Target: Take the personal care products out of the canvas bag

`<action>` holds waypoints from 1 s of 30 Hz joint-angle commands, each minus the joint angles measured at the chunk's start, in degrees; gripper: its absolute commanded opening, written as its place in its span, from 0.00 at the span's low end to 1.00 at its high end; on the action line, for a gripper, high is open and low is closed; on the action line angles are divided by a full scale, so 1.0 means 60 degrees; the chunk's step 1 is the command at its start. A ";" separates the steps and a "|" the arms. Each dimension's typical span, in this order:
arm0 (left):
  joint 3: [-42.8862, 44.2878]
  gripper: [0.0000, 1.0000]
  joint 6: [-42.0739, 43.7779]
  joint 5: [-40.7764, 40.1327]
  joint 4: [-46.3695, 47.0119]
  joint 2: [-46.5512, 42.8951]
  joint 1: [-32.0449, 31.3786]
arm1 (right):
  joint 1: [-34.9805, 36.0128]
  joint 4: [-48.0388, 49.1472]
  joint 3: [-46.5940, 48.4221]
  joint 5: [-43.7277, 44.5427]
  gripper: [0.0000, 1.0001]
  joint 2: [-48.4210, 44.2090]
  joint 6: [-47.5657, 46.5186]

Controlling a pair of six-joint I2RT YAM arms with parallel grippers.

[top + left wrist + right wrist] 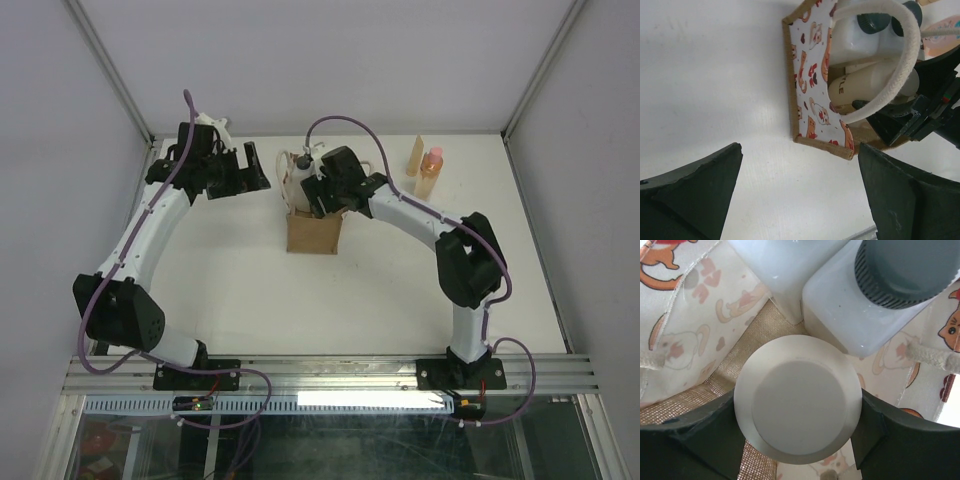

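The canvas bag (313, 236) stands mid-table, its cat-printed white side (812, 75) facing my left wrist camera. Inside it are two white bottles with dark caps (900, 270) (860, 37) and a cream bottle (798, 397) (870, 82). My right gripper (797, 416) (318, 196) reaches into the bag from above and is shut on the cream bottle, one finger against each side of its round top. My left gripper (800, 195) (245, 172) hangs open to the left of the bag with only table between its fingers. An orange-pink bottle (431, 170) and a tan tube (415, 155) stand on the table at the back right.
A pale looped handle (900, 65) arches over the bag's mouth, close to the right gripper's fingers. The table's back edge and rear wall lie just behind the bag and the left gripper. White table surface (300, 300) stretches from the bag to the arm bases.
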 commanded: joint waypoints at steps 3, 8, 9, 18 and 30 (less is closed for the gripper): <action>0.0456 0.99 -0.0386 0.0695 0.0873 0.0374 -0.0543 | -0.0126 0.0626 0.0178 -0.0428 0.30 -0.0753 -0.0035; 0.0504 0.99 -0.0502 0.0378 0.0949 0.0385 -0.0539 | -0.0082 0.0101 0.0908 -0.0081 0.50 -0.0056 0.0198; 0.0499 0.99 -0.0522 0.0351 0.0950 0.0377 -0.0535 | -0.0062 -0.0046 0.1106 0.0004 0.56 0.0079 0.0215; 0.0570 0.99 -0.0501 0.0078 0.0851 0.0272 -0.0542 | 0.0198 -0.0377 0.1434 0.0465 0.94 0.0491 0.0300; 0.0682 0.99 -0.0373 0.0041 0.0702 0.0329 -0.0538 | 0.0298 -0.0974 0.1526 0.1037 0.98 0.0615 0.0210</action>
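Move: The right hand stands in the canvas bag, already gripping the capped end of the cream bottle, whose middle is about 4 cm below, 2 cm ahead and 3 cm left. Two grey-capped white bottles stand some 8 cm ahead, one 3 cm left, the other 2 cm right, and 3 cm lower. From the left hand, the bag's near handle lies roughly 7 cm right, 2 ahead, 7 below; the cream bottle 14 right, 6 ahead, 14 below. The right fingers keep their grip on the cream bottle's capped end while the hand briefly stays, sinks about 1 cm into the bag, then open wide and let the bottle go; the hand backs up some 1.5 cm, easing left and slightly forward. The open left hand goes about 3 cm right towards the near handle, dipping 1.5 cm and rising again. ##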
